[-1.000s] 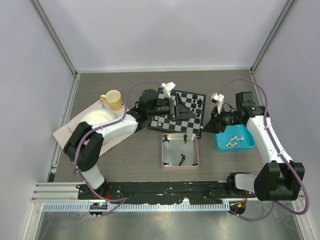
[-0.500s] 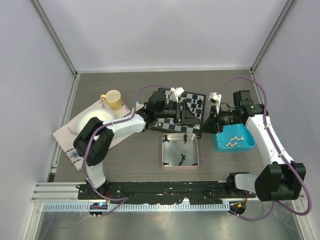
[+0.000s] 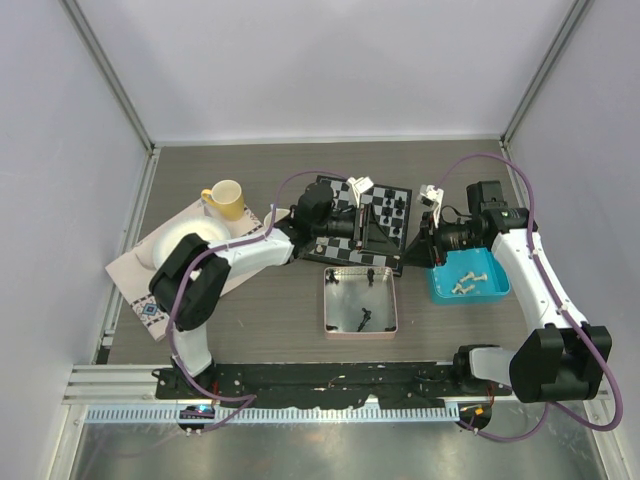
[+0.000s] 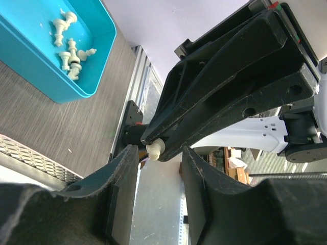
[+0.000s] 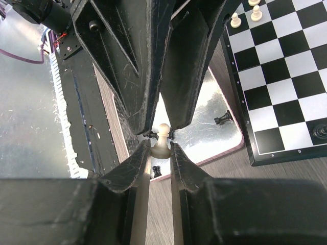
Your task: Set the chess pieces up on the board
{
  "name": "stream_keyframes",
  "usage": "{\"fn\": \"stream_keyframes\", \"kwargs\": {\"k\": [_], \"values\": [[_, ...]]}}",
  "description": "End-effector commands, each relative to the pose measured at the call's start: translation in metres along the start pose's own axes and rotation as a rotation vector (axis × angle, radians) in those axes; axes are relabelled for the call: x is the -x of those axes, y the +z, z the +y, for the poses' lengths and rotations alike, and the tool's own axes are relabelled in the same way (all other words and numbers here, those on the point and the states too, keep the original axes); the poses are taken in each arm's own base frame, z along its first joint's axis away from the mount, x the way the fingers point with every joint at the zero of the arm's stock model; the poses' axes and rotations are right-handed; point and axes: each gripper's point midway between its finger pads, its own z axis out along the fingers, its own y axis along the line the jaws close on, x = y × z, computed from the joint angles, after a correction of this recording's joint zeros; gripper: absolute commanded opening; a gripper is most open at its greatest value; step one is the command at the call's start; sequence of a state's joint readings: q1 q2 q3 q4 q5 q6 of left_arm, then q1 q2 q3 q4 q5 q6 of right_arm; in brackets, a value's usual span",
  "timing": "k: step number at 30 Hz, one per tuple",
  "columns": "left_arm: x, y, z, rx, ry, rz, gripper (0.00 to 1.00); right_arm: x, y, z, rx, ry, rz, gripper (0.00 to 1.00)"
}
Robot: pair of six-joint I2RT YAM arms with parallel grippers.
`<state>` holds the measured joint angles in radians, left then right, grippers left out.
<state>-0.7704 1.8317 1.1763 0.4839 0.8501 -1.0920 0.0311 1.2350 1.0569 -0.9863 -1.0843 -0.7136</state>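
My right gripper (image 5: 160,148) is shut on the base of an off-white pawn (image 5: 163,131), held in the air by the board's (image 3: 385,205) right edge. My left gripper (image 4: 157,153) faces it tip to tip. Its jaws stand either side of the pawn (image 4: 154,149) with a gap on both sides. In the top view the left gripper (image 3: 388,226) and right gripper (image 3: 412,238) meet over the board. A few white pawns (image 5: 235,20) and black pieces (image 3: 398,205) stand on the board (image 5: 286,76).
A pink tray (image 3: 327,300) with a few black pieces (image 5: 222,119) lies in front of the board. The blue tray (image 3: 495,292) on the right holds several off-white pieces (image 4: 69,48). A yellow cup (image 3: 225,198) and a white bowl (image 3: 195,235) sit on a mat at left.
My left arm has reached right across the board to the right gripper, and its jaws have narrowed around the pawn. The right gripper stayed about where it was, still gripping the pawn.
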Motion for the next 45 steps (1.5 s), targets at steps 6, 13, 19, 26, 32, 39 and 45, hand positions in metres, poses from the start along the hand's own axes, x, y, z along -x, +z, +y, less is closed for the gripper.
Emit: {"fn": "stream_keyframes", "kwargs": {"k": [6,13,19,26,32,39,45], "values": [[0.003,0.005,-0.024,-0.093,0.063,0.028,0.37,0.017,-0.003,0.003,0.008,-0.059,-0.038,0.06],[0.000,0.009,-0.024,-0.098,0.060,0.043,0.32,0.017,-0.003,0.004,0.011,-0.058,-0.040,0.06],[0.002,0.009,-0.026,-0.099,0.066,0.035,0.15,0.016,-0.003,0.004,0.011,-0.058,-0.040,0.06],[0.003,0.008,-0.025,-0.088,0.069,0.023,0.00,0.013,-0.003,0.005,0.010,-0.051,-0.036,0.17],[0.013,-0.003,-0.014,-0.009,0.093,-0.017,0.00,0.006,-0.006,-0.003,-0.051,-0.054,0.017,0.55],[0.050,-0.058,0.025,0.283,0.168,-0.110,0.00,0.001,-0.033,-0.031,-0.189,-0.044,0.011,0.60],[0.072,-0.118,0.078,0.705,0.256,-0.095,0.00,-0.003,-0.052,-0.064,-0.307,0.006,-0.017,0.60]]}}
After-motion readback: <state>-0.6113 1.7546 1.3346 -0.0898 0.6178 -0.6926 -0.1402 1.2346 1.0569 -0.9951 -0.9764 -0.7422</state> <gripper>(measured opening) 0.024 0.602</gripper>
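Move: The white pawn sits in the right fingertips, already between the left hand's half-open fingers, about 1 cm back and 1 cm right of the left hand, level with it. From the left hand, the board's middle is some 17 cm ahead, 9 cm left; the metal tray 5 cm back, 8 cm left, both about 20 cm below. From the right hand, the pawn is 1 cm left and level; the blue box about 4 cm ahead, 16 cm right, 19 cm below. The left hand eases back about 1 cm around the white pawn and shuts its fingertips on it while the right hand holds it still, and only then does the right hand open and draw off empty, some 6 cm, mostly right and a little forward, towards the blue box. The left hand keeps its pinch and swings away with the pawn, about 9 cm forward and 7 cm left over the board, sinking slightly, its right-pointing fingers tipping down and turning counter-clockwise by some 15 to 20 degrees each. ##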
